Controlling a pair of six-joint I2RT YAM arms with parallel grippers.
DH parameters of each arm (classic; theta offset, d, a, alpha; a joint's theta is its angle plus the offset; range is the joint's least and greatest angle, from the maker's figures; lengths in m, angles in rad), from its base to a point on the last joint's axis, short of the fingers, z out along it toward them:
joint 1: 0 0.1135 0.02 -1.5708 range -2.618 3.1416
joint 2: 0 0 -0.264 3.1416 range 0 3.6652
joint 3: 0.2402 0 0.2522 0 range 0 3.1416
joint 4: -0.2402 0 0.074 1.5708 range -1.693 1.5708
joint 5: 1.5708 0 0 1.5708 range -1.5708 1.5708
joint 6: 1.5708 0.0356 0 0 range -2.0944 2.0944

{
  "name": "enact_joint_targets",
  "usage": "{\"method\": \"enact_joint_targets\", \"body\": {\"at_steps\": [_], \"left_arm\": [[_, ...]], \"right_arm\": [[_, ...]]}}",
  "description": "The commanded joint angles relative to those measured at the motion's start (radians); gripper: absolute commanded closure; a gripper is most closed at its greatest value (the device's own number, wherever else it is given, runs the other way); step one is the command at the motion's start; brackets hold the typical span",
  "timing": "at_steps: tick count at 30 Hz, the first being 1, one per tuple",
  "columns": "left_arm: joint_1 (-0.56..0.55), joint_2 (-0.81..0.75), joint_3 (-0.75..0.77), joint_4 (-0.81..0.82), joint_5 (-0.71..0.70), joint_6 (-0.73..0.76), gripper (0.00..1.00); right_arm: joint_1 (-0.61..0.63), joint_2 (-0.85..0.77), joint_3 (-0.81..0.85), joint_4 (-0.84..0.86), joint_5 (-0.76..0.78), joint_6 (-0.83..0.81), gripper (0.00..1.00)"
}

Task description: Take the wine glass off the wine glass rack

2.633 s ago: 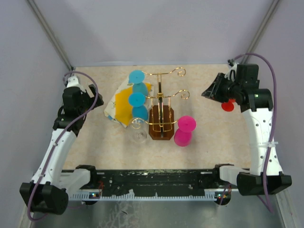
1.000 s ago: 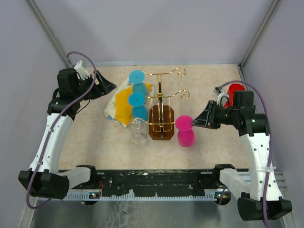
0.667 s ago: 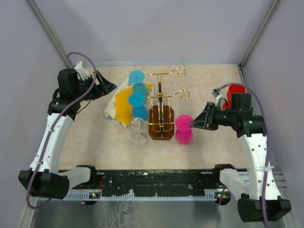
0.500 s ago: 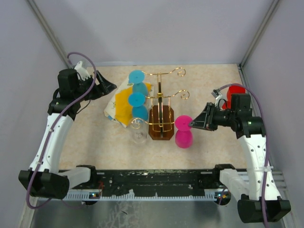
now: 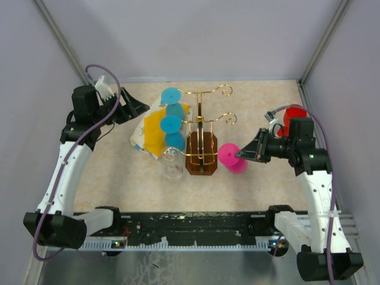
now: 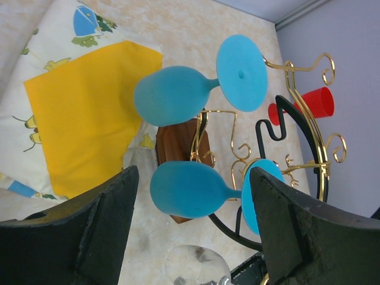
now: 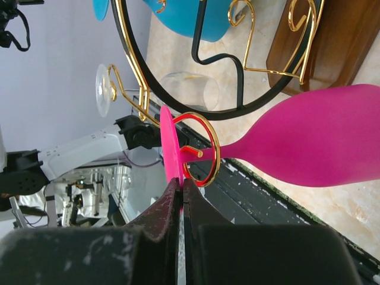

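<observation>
The wine glass rack (image 5: pixel 202 153) is gold wire on a brown wooden base, mid-table. A pink wine glass (image 5: pixel 231 157) hangs tilted at the rack's right side, its stem in a gold ring (image 7: pixel 200 149). My right gripper (image 5: pixel 240 154) is shut on the rim of its pink foot (image 7: pixel 169 139), and the pink bowl (image 7: pixel 320 142) points away to the right. Two blue wine glasses (image 5: pixel 171 110) hang on the rack's left. My left gripper (image 5: pixel 139 107) is open, left of them and touching nothing. In the left wrist view the lower blue glass (image 6: pixel 187 189) lies beyond the left gripper (image 6: pixel 193 175).
A yellow-and-white cloth (image 5: pixel 151 129) lies under the blue glasses. A clear glass (image 5: pixel 173 169) hangs at the rack's near left. A red cup (image 5: pixel 293 113) stands behind my right arm, near the right wall.
My right gripper has closed on the pink glass's foot. The pink bowl has swung up and to the right. The left arm has moved and risen.
</observation>
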Motion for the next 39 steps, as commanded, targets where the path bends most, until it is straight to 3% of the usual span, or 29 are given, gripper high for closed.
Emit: {"method": "enact_joint_targets", "body": {"at_steps": [1, 9, 15, 27, 39], "left_arm": [[-0.005, 0.007, -0.003, 0.041, 0.091, -0.029, 0.18], [-0.007, 0.031, -0.046, 0.067, 0.181, -0.069, 0.23], [-0.025, 0.051, -0.085, 0.122, 0.251, -0.107, 0.39], [-0.069, 0.058, -0.114, 0.166, 0.273, -0.142, 0.4], [-0.106, 0.072, -0.133, 0.183, 0.283, -0.147, 0.54]], "right_arm": [[0.007, -0.007, 0.048, 0.035, -0.028, 0.009, 1.0], [0.007, -0.02, 0.051, 0.139, -0.112, 0.091, 1.0], [0.007, -0.023, 0.057, 0.225, -0.147, 0.16, 1.0], [0.007, -0.021, 0.053, 0.213, -0.129, 0.15, 1.0], [0.007, -0.027, 0.035, 0.217, -0.115, 0.148, 1.0]]}}
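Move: The right hand already has the pink glass's foot pinched by its rim, the foot's middle about 3 cm to its left; the rack ring round the stem lies about 3 cm left, 1 ahead and 2 below, the rack's post some 12 cm left and 4 ahead. From the left hand the middle blue glass's foot is about 10 cm right, 3 back and 4 lower. The far blue glass's foot lies some 9 cm beyond that foot, the clear glass's foot about 9 cm nearer the bases. Still pinching the foot of the pink glass in shut fingers, the right hand draws it up about 3 cm and slightly left, rolling a little, then holds there. Meanwhile the left hand swings about 7 cm right, with some back and down, towards the middle blue glass's foot, turning clockwise and narrowing its open fingers to about half; no grip yet. ##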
